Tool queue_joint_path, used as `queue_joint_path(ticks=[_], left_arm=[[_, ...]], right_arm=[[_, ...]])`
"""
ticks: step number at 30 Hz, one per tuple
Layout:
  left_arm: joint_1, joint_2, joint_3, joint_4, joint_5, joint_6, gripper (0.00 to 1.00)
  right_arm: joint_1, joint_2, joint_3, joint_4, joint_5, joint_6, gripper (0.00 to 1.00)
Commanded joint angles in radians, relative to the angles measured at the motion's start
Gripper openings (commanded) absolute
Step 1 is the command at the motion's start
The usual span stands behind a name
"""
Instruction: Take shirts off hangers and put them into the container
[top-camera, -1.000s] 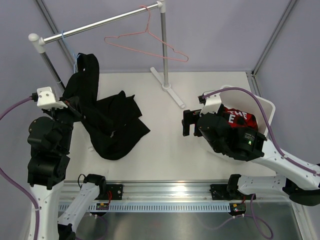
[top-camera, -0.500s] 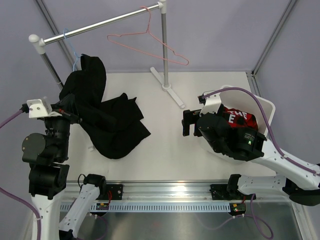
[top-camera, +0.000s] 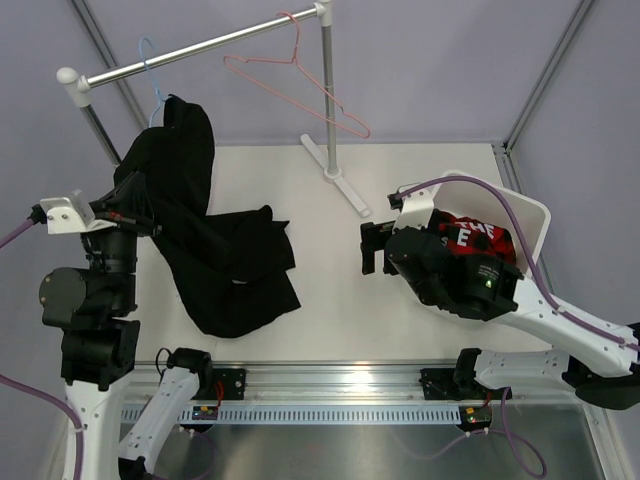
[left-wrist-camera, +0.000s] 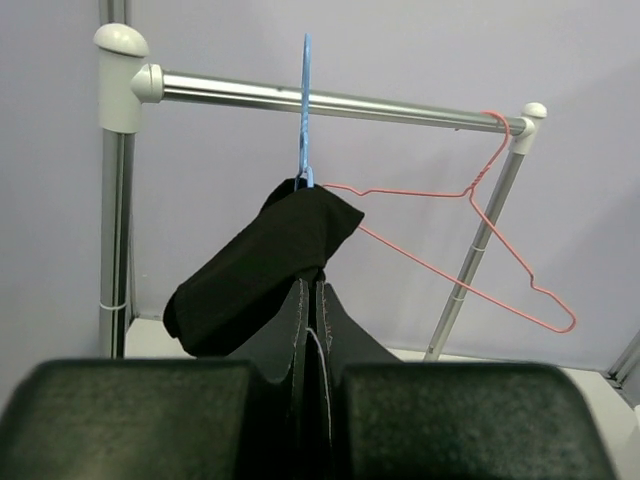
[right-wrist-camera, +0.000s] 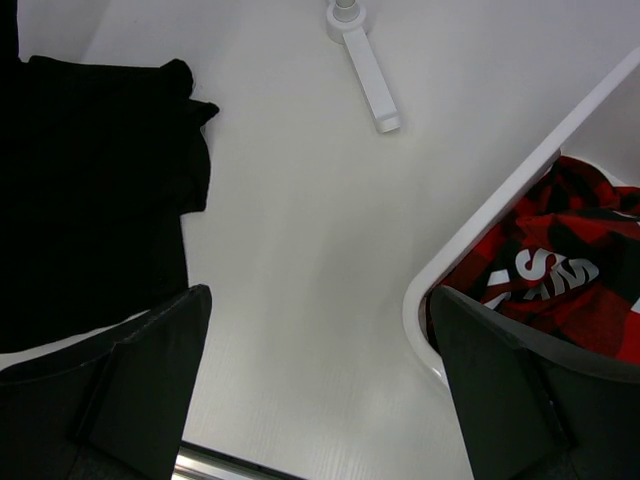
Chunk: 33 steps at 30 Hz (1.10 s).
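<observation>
A black shirt (top-camera: 215, 260) hangs by its top from the light blue hanger (top-camera: 150, 62) on the rail and trails down onto the table. My left gripper (top-camera: 138, 218) is shut on a fold of it. In the left wrist view the cloth (left-wrist-camera: 265, 270) runs from the pinched jaws (left-wrist-camera: 311, 330) up to the blue hanger (left-wrist-camera: 304, 110). The pink hanger (top-camera: 300, 85) hangs bare on the rail. The red-and-black plaid shirt (top-camera: 470, 232) lies in the white container (top-camera: 535, 215). My right gripper (top-camera: 372, 248) stands open over bare table beside the container rim (right-wrist-camera: 500, 200).
The silver rail (top-camera: 210, 45) spans the back on two posts. The right post's white foot (top-camera: 345, 185) lies on the table, also seen in the right wrist view as a white bar (right-wrist-camera: 365, 80). Grey frame struts rise at the back corners.
My left arm has lifted the black shirt higher; the blue hanger has slid right along the rail. The pink hanger swings. The right arm barely moved.
</observation>
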Motion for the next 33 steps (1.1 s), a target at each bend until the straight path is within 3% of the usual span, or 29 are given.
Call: queue_joint_path(ticks=[1, 14, 20, 29, 33], left_arm=[[-0.001, -0.027, 0.029, 0.143, 0.059, -0.044, 0.0], [-0.001, -0.133, 0.092, 0.042, 0.166, -0.13, 0.0], [-0.001, -0.18, 0.116, -0.116, 0.279, -0.212, 0.0], [-0.001, -0.367, -0.034, -0.309, 0.373, -0.366, 0.0], [-0.001, -0.414, -0.06, -0.332, 0.428, -0.444, 0.0]], right_arm=[[0.009, 0.013, 0.001, 0.011, 0.006, -0.006, 0.99], [0.009, 0.044, 0.002, 0.028, -0.02, -0.01, 0.99], [0.009, 0.047, 0.036, 0.035, -0.063, -0.055, 1.0], [0.01, 0.108, 0.27, 0.178, -0.376, -0.199, 0.99], [0.01, 0.234, 0.419, 0.189, -0.43, -0.234, 0.99]])
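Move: The black shirt, with its blue hanger, is already pinched in the shut left fingers; its bulk hangs about 5 cm ahead, 6 cm right and 25 cm below them. The hanger's hook stands at the rail, roughly 10 cm ahead, 4 cm right and 11 cm up, with the rail itself about 1 cm beyond and just above. From the open right hand the shirt lies some 32 cm left, 5 cm ahead and 8 cm lower; the container is about 22 cm right, 13 cm ahead and 24 cm below. The black shirt and blue hanger, kept pinched in the left fingers, are drawn back from the rail about 12 cm and some 5 cm right, rising a little first and then sinking well below the start, the wrist swinging clockwise. The open right hand barely stirs at first, then sweeps up and left towards the shirt, turning counter-clockwise about 20 degrees. ##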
